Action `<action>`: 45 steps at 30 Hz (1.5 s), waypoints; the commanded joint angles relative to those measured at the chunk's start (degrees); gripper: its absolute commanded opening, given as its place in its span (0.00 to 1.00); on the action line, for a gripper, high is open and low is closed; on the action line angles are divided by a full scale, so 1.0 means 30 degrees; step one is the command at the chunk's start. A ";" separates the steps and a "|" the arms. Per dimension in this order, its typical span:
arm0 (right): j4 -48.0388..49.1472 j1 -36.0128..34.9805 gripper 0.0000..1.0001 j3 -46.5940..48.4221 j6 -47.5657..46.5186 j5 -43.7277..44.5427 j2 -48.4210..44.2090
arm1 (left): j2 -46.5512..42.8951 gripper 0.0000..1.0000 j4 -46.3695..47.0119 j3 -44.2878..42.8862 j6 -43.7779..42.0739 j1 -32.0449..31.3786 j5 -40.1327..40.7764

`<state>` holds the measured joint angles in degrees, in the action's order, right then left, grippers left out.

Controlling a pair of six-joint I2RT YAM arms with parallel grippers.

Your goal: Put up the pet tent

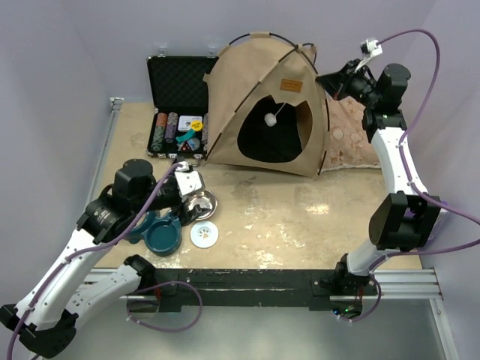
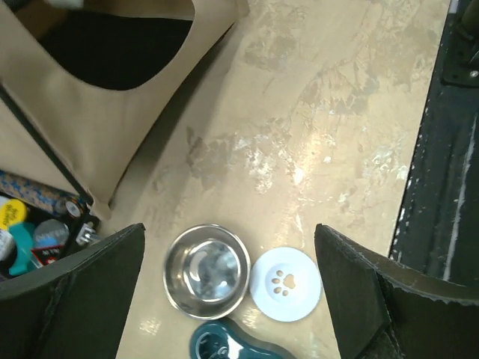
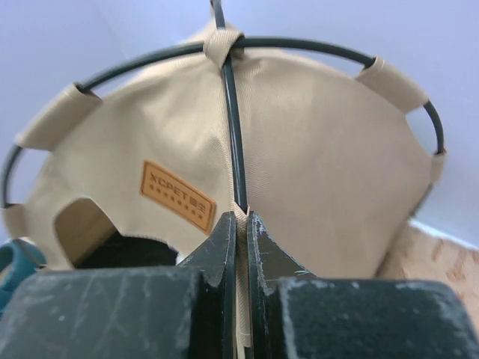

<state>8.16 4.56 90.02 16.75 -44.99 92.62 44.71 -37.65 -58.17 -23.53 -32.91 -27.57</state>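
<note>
The pet tent (image 1: 247,90) stands upright at the back of the table, a tan canvas dome with black poles, an arched doorway and a white pom-pom (image 1: 270,118) hanging in it. My right gripper (image 1: 330,81) is at the tent's right edge. In the right wrist view it (image 3: 241,218) is shut on the tan sleeve where a black pole (image 3: 232,112) enters, beside the brown label patch (image 3: 178,196). My left gripper (image 1: 191,184) hangs open in front of the tent, holding nothing. The left wrist view shows its jaws (image 2: 230,232) wide apart over the bowls, with tent canvas (image 2: 90,127) at the upper left.
An open black case of poker chips (image 1: 178,82) stands left of the tent. A steel bowl (image 1: 201,202), a white paw-print lid (image 1: 204,235) and a teal dish (image 1: 161,236) lie under the left gripper. A patterned pillow (image 1: 349,139) lies right of the tent.
</note>
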 commanded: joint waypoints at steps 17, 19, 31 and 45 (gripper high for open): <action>-0.2868 -0.1372 0.00 -0.2436 -0.7429 0.0729 -0.3390 | 1.2106 0.79 0.8118 -1.1196 0.4299 0.0305 0.2740; -0.2897 -0.1373 0.00 -0.2729 -0.7605 0.0935 -0.3830 | 1.2983 0.77 0.9294 -1.1428 0.3891 0.0304 0.3796; -0.3278 -0.1373 0.00 -0.2615 -0.7636 0.0262 -0.4711 | 1.5565 0.15 0.9415 -1.2776 0.1954 0.0275 0.3420; -0.5851 0.1730 0.93 0.3709 -0.6491 0.2603 -0.0968 | 1.3252 0.00 0.8539 -1.4123 0.2042 0.0597 0.3947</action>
<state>-6.50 5.39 95.02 -3.77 -40.60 84.53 90.13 -14.96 -95.44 -16.08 -31.81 -15.70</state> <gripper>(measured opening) 0.877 0.057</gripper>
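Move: The tent's front-left pole, which the open left hand goes for, lies about 26 cm ahead, 14 cm to its right and 10 cm higher. The chip case sits roughly 33 cm ahead and 3 cm left, the steel bowl 8 cm ahead and 5 cm right, both some 24 cm down. The right hand already grips the front-right pole, the tent's middle 8 cm ahead, 16 cm left and 15 cm below; the pillow lies 5 cm ahead, 11 cm right and 36 cm below. The left hand swings up and forward some 22 cm and 10 cm to the right, arching over and dipping onto the tent's front-left pole, turns about 15 degrees counter-clockwise, shuts its fingers on the sleeved pole and rises a little. Meanwhile the right hand, still pinching the front-right pole, sinks and draws the tent back about 5 cm, its left side rolling down, and once the left grip has closed it opens and pulls away up and to the right. ##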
